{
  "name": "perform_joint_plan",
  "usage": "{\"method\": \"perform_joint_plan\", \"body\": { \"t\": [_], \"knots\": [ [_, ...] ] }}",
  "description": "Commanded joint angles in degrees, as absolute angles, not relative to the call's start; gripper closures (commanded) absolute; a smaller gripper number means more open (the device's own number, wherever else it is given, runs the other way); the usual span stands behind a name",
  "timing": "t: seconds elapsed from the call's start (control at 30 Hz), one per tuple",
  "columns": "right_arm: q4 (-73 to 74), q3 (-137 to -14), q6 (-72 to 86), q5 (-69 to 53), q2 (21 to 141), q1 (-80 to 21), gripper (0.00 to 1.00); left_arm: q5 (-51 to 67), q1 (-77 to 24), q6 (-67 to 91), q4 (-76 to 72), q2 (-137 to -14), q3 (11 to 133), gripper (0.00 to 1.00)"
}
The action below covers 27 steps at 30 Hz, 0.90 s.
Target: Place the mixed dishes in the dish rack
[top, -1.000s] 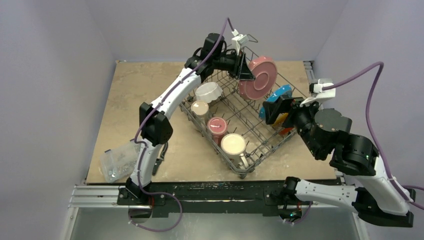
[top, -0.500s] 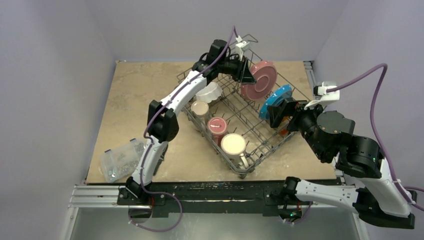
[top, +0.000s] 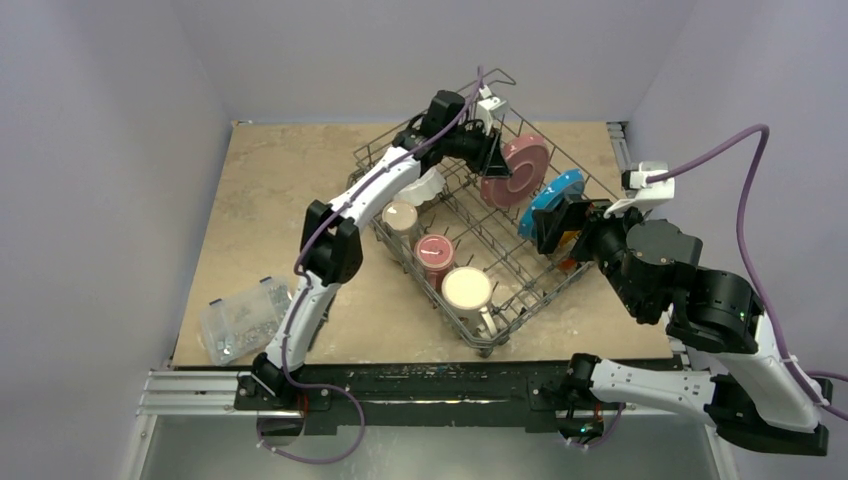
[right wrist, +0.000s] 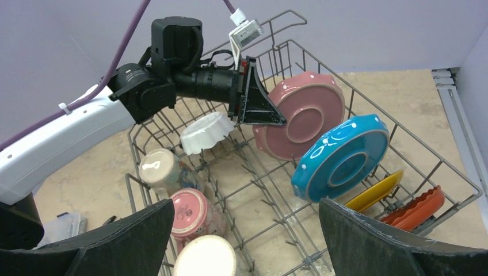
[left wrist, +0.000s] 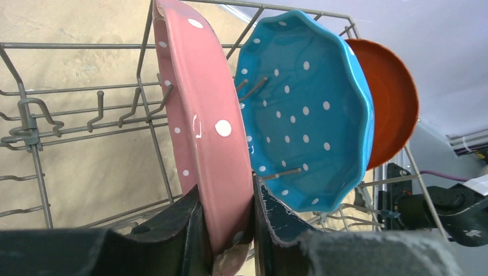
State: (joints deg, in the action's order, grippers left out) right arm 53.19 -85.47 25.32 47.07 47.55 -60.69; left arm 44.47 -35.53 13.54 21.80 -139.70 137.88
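My left gripper [top: 497,160] is shut on the rim of a pink dotted plate [top: 517,170] [left wrist: 201,115], holding it on edge over the far end of the dish rack [top: 483,343]. Right beside it a blue dotted plate [left wrist: 305,115] [right wrist: 339,158] stands in the tines. A yellow plate [right wrist: 374,192] and a red-orange plate [right wrist: 414,210] stand behind that one. A white fluted bowl [right wrist: 204,131], a beige cup [right wrist: 155,167], a maroon mug [right wrist: 193,210] and a cream mug [right wrist: 204,256] sit in the rack's left row. My right gripper [right wrist: 246,207] hangs open above the rack's right side, holding nothing.
A clear plastic box [top: 240,320] of small parts lies on the table's near left corner. The rack sits diagonally on the tan table [top: 270,200], its raised wire handle [top: 497,75] at the far end. Purple walls close in on both sides.
The left arm has carried the pink plate right and down, closer to the blue plate and the tines. The right gripper has barely moved.
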Motion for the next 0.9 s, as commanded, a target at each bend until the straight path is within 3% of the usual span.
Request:
{"method": "perform_joint_plan", "body": {
  "t": [0.0,0.03,0.1,0.2,0.27,0.57,0.87],
  "knots": [
    [53.1,-85.8,26.2,49.1,47.3,-60.5,0.02,44.4,-36.2,7.0,17.2,-136.0,139.4,0.73],
    [52.9,-85.6,26.4,49.0,47.1,-60.5,0.02,44.0,-36.4,6.2,18.2,-135.4,139.4,0.64],
    [52.8,-85.3,26.7,49.0,47.0,-60.5,0.02,43.8,-36.6,5.4,19.8,-134.5,139.3,0.57],
    [52.9,-85.0,27.4,49.2,46.9,-60.5,0.02,43.5,-36.7,5.2,21.6,-132.1,138.6,0.21],
    [52.9,-84.6,27.9,49.2,46.9,-60.5,0.02,42.9,-36.7,5.2,22.8,-130.4,137.8,0.08],
    [54.7,-80.7,32.8,48.5,45.6,-60.4,0.02,41.3,-36.4,10.9,25.5,-119.7,131.6,0.0],
    [55.4,-81.3,35.2,49.8,45.8,-60.5,0.02,33.3,-35.6,15.9,32.3,-101.7,122.3,0.0]
  ]
}}
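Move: The left hand holds the pink plate by its upper left rim inside the dish rack, with the plate's middle about 5 cm to the hand's right, level in depth and some 3 cm lower. The blue plate stands about 11 cm right and 8 cm nearer, its middle 5 cm lower; the white bowl lies roughly 16 cm left, 4 cm nearer and 8 cm below. From the right hand, the pink plate is some 24 cm ahead, 4 cm left and 20 cm down. The left hand opens its fingers from their narrow grip to fully wide, letting go of the pink plate's rim almost on the spot, then lifts off with gathering speed, rising about 16 cm while drawing back and to its left, away from the plate, some 7 cm each way. Meanwhile the right hand, empty and still wide open, sinks about 3.5 cm and tips slightly downward without touching the dishes. ##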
